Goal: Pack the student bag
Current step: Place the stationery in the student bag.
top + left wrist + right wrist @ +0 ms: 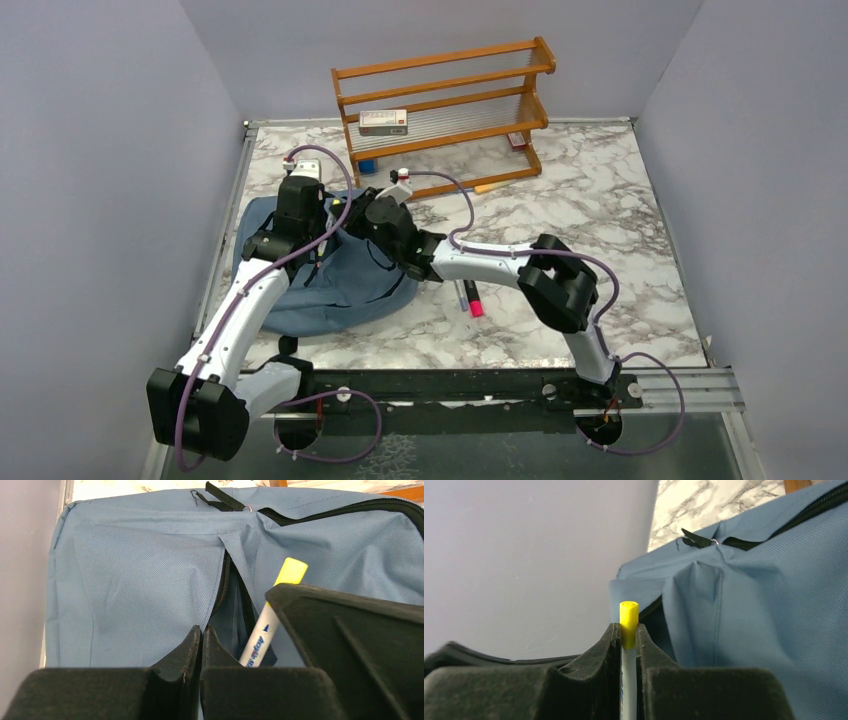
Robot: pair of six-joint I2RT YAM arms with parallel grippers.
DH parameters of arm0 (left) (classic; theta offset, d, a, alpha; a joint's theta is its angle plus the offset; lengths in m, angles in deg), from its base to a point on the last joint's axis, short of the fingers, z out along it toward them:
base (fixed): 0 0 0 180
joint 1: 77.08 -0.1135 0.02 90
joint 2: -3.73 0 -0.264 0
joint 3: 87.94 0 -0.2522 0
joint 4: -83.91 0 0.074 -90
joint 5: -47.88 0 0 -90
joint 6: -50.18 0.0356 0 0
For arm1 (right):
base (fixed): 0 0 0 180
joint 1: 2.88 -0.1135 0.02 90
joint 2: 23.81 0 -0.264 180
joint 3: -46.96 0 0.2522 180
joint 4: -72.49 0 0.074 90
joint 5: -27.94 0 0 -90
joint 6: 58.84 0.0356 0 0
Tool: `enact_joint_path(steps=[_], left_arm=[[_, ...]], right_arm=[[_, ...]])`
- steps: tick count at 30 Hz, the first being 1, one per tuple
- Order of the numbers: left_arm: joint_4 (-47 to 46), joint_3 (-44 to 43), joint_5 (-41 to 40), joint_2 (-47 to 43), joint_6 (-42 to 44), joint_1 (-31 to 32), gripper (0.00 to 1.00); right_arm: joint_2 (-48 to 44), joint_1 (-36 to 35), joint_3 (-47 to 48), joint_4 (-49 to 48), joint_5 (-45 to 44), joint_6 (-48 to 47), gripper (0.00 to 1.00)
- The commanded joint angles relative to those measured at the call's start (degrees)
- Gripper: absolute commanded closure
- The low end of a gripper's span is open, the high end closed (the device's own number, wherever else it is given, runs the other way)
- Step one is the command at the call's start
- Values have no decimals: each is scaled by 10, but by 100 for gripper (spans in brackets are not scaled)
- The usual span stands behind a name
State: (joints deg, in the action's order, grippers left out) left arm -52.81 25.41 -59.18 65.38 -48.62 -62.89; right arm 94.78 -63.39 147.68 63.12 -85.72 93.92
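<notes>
The student bag lies flat at the table's left side, dusty blue with black zipper trim. In the left wrist view the bag fills the frame, and its front pocket slit gapes. My left gripper is shut, pinching the pocket's fabric edge, which folds up to its tips. My right gripper is shut on a white marker with a yellow cap. That marker points at the open slit, with the right gripper's black body beside it. Both grippers meet over the bag's upper part.
A wooden rack stands at the back with a flat box on its shelf and small items under it. A pink marker lies on the marble top right of the bag. Grey walls close in on both sides.
</notes>
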Motion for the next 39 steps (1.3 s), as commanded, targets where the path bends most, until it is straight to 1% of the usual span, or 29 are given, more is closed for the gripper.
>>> enact_joint_path(steps=[1,8,12,16,22,23,24,25,27,29,34,39], left_arm=[[-9,-19,24,-22,-1,-2,100],[-7,-19,26,-18,-2,-2,100],[-7,-20,24,-15,-3,-2,100],[-7,-18,20,-13,-3,-2,100],[-8,-15,23,-12,-6,-2,100],[-8,-15,25,-12,-7,-2,100],[-8,-15,26,-11,-7,-2,100],[-8,-15,26,-11,-7,-2,100],[-7,-15,26,-11,-6,-2,100],[-6,-14,23,-12,-5,-2,100],[-7,-10,17,-14,-5,-2,100],[-8,-5,19,-13,-7,-2,100]], right_arm=[[33,-6,24,-29,-25,-32,99],[52,-12,22,-54,14,-80,99],[48,-18,-13,-122,77,-125,99],[51,-20,-29,-158,149,-157,99],[67,-22,-21,-129,192,-148,99],[70,-22,-18,-127,200,-149,96],[73,-22,-15,-126,205,-153,90],[74,-22,-12,-124,208,-157,83],[70,-21,-11,-121,203,-166,71],[58,-21,-18,-119,190,-181,63],[17,-18,-66,-130,161,-211,56],[-40,-9,-127,-136,140,-228,55]])
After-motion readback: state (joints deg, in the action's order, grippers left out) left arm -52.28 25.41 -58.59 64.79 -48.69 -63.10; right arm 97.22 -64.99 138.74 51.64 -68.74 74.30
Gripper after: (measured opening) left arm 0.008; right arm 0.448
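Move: The right hand holds the yellow-tipped pen above the bag; the open pocket mouth is about 4 cm to its left, 3 cm back and 8 cm below. The flap pinched by the left fingers is roughly 6 cm left, 4 cm back and 5 cm lower. The pink highlighter lies some 25 cm right, 13 cm back, 19 cm below. From the left hand, the mouth is about 3 cm right, 1 cm ahead and 3 cm lower. Still gripping the yellow-tipped pen, the right hand lowers it towards the pocket mouth, then draws back and to its left while turning counter-clockwise some 20 degrees and tipping slightly up, about 6 cm back and 6 cm down in all. Its fingers part to let go of the pen, and the hand sinks a little further, easing back right. The left fingers stay shut on the flap, holding the pocket open. ##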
